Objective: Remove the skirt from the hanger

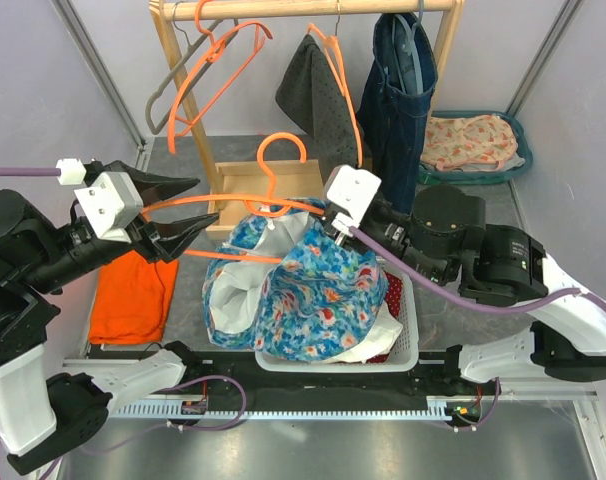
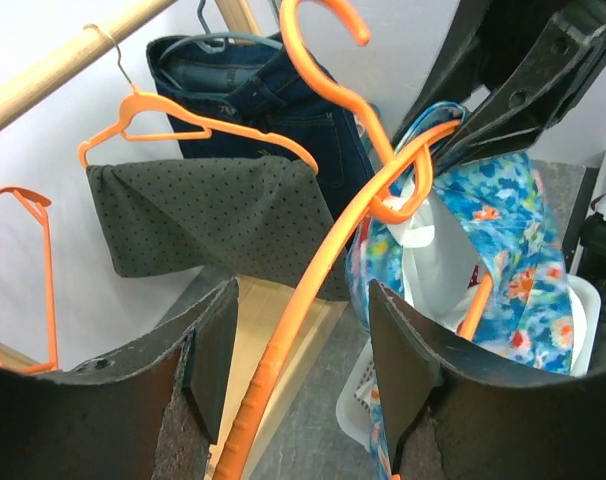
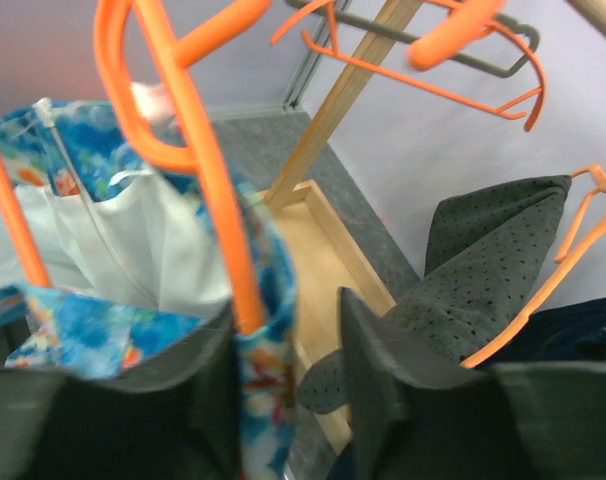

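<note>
The blue floral skirt (image 1: 303,285) with white lining hangs on an orange hanger (image 1: 273,175) over a white basket. My left gripper (image 1: 191,210) is open. The hanger's left arm (image 2: 328,235) runs between its fingers without being clamped. My right gripper (image 1: 330,222) is at the skirt's waistband on the hanger's right side. In the right wrist view it (image 3: 288,305) is open, with the hanger arm (image 3: 198,170) and the skirt's edge (image 3: 268,370) lying against one finger. The skirt also shows in the left wrist view (image 2: 503,230).
The white basket (image 1: 408,330) holds clothes under the skirt. Orange cloth (image 1: 133,295) lies at the left. The wooden rack (image 1: 313,8) carries empty hangers (image 1: 218,70), a grey dotted garment (image 1: 318,95) and jeans (image 1: 398,90). A teal tray (image 1: 518,135) of clothes stands back right.
</note>
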Controlling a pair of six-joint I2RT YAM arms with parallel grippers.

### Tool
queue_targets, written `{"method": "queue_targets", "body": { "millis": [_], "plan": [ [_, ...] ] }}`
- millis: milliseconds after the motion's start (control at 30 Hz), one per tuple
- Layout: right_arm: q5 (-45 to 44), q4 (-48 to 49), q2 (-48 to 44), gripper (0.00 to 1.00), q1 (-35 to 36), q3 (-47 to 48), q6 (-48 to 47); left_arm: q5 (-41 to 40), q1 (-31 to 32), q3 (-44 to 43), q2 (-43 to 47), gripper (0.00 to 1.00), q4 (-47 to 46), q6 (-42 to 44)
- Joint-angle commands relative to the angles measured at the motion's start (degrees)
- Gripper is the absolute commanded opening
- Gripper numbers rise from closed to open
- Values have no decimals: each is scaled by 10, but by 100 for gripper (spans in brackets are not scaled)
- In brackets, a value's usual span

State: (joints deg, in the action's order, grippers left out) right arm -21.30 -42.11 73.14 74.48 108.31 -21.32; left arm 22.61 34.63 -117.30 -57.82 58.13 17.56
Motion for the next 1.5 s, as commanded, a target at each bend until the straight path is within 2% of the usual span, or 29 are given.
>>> {"method": "queue_targets", "body": {
  "millis": [0, 100, 333, 433, 500, 667, 867, 967, 1133, 1267, 1467],
  "plan": [
    [-47, 113, -46, 52, -1, -15, 21, 19, 8, 11, 15, 2, 17, 6],
    [-72, 127, -74, 67, -2, -37, 24, 13, 8, 14, 17, 2, 24, 10],
    [-130, 132, -141, 73, -1, -95, 38, 13, 8, 1, 12, 2, 27, 1],
    [-132, 135, -169, 72, -2, -132, 54, 11, 8, -1, 12, 2, 26, -3],
    [-131, 140, -179, 68, -2, -151, 66, 12, 8, -1, 10, 2, 25, -8],
    [-125, 140, -177, 65, -2, -172, 84, 34, 7, 21, 9, 2, 20, -34],
    [-97, 134, -118, 72, -1, -264, 146, 36, 7, 149, 27, 2, 11, -38],
    [-96, 147, -30, 73, -2, -295, 185, 23, 8, 209, 35, 2, 1, -24],
    [-99, 191, 52, 72, -27, -313, 198, -19, 8, 330, 66, 2, -34, -4],
    [-82, 219, 75, 71, -74, -325, 211, -38, 8, 427, 71, 2, -69, 8],
    [-69, 252, 57, 70, -112, -383, 232, -49, 7, 534, 69, 2, -116, 5]
  ]
}}
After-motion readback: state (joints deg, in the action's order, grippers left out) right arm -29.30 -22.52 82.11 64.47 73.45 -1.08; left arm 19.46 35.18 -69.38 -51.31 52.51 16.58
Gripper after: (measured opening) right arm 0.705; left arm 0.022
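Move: The left hand has the near corner of the skirt's orange hanger between its fingers, with the white basket about 22 cm to the right, 2 cm farther out and 48 cm below. The floral skirt's middle is roughly 8 cm left of the right hand, 3 cm nearer the base and 15 cm below. The grey skirt hangs some 20 cm ahead of the right hand, 2 cm to its left and slightly below. Right and slightly up first, the right hand spreads its fingers and comes free of the skirt and hanger end by about 10 cm, while the left shuts its fingers on the hanger's corner. Then both go down some 25 cm towards the basket: the left lowers the pinched hanger, tipping its fingers downward; the right swings back left and ends slightly forward, fingers open, over the skirt. ##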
